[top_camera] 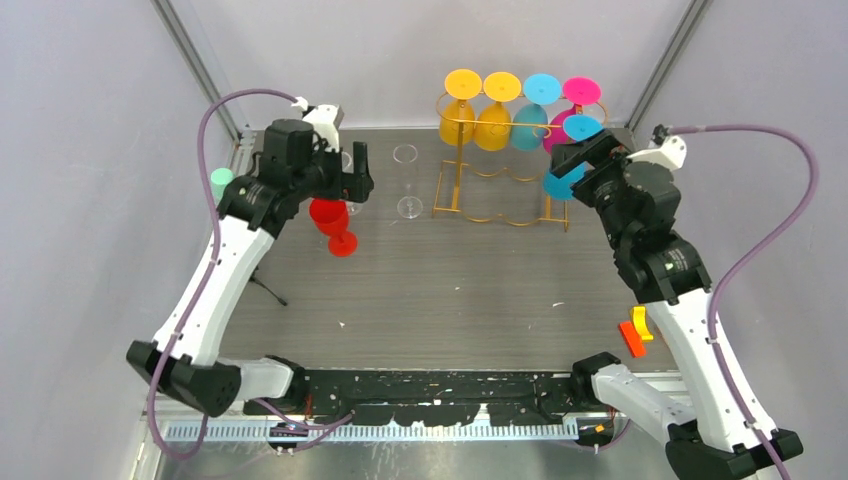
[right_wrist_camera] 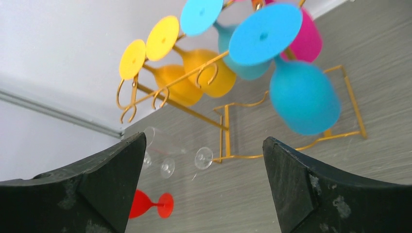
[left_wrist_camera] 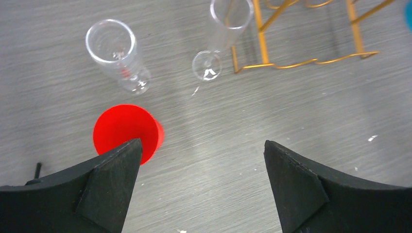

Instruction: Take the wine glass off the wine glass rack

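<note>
The gold wine glass rack (top_camera: 500, 185) stands at the back of the table, with two yellow glasses (top_camera: 478, 118), a teal one (top_camera: 530, 122) and a pink one (top_camera: 578, 92) hanging from it upside down. A blue wine glass (right_wrist_camera: 303, 94) hangs at the rack's right end, its foot (top_camera: 583, 127) uppermost. My right gripper (right_wrist_camera: 204, 141) is open just below and in front of it, not touching. On the table a red wine glass (top_camera: 335, 225) stands free. My left gripper (left_wrist_camera: 201, 145) is open above it, the left finger (left_wrist_camera: 107, 179) overlapping its rim (left_wrist_camera: 124, 128).
Two clear glasses (left_wrist_camera: 116, 48) (left_wrist_camera: 223, 24) stand between the red glass and the rack's wavy base (left_wrist_camera: 301, 60). A green object (top_camera: 221, 180) sits at the table's left edge, and an orange-red piece (top_camera: 635, 335) at its right edge. Grey walls close the back.
</note>
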### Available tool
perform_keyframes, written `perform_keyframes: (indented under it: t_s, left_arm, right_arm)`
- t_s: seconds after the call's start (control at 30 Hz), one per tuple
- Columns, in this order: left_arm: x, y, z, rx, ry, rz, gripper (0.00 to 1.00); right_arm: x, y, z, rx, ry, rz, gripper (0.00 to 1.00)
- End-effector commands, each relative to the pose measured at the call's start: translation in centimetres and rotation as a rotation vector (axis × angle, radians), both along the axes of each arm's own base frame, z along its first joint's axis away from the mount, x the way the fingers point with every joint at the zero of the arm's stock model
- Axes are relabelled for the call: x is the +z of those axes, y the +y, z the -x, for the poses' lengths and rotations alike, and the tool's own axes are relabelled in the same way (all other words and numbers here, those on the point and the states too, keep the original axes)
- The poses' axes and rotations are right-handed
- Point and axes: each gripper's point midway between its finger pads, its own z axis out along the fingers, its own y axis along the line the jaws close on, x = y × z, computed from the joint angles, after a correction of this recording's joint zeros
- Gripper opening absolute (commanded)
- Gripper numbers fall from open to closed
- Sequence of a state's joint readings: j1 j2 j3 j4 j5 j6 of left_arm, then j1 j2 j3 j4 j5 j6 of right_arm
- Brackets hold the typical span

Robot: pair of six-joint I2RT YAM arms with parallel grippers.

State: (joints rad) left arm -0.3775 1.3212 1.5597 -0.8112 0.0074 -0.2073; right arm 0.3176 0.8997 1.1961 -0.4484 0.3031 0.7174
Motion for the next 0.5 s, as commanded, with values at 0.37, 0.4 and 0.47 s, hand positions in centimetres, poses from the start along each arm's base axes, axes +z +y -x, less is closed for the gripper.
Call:
perform_keyframes:
  t_s: [0.37, 0.4, 0.47]
  left_arm:
    - [3.7, -1.6, 3.5, -0.110, -0.200, 0.192, 1.00]
    - [3.7, -1.6, 3.6, -0.110, -0.201, 0.196, 1.00]
    - [3.5, -1.7, 3.7, -0.115, -0.202, 0.204, 1.00]
  right_arm:
    - [3.6, -7.4, -5.2, -0.222, 0.044, 0.088, 0.96]
    - [3.3, -7.7, -5.5, -0.219, 0.053, 0.075, 0.95]
    - [2.3, -8.5, -6.5, -0.211, 0.082, 0.031, 0.93]
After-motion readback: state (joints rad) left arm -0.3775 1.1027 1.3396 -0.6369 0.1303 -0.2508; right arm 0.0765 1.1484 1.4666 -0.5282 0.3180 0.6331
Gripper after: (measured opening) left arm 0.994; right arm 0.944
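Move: The front blue glass hangs foot-up on the rack; its middle is about 10 cm ahead of the right hand, 7 cm to its right and 9 cm below. The pink glass hangs some 7 cm beyond it; the rear blue glass is about 8 cm farther out and 6 cm left of it. From the left hand the front blue glass is roughly 44 cm right and 8 cm ahead; the released red glass stands 17 cm below, 4 cm left and 2 cm ahead. Swing the open right gripper about 8 cm to the right while rising a little, then increasingly forward some 5 cm towards the foot of the front blue glass, turning it about 15 degrees clockwise and easing slightly down at the end. Meanwhile draw the open left gripper back about 4 cm and slightly up, away from the red glass, tilting its fingertips a bit upward. ##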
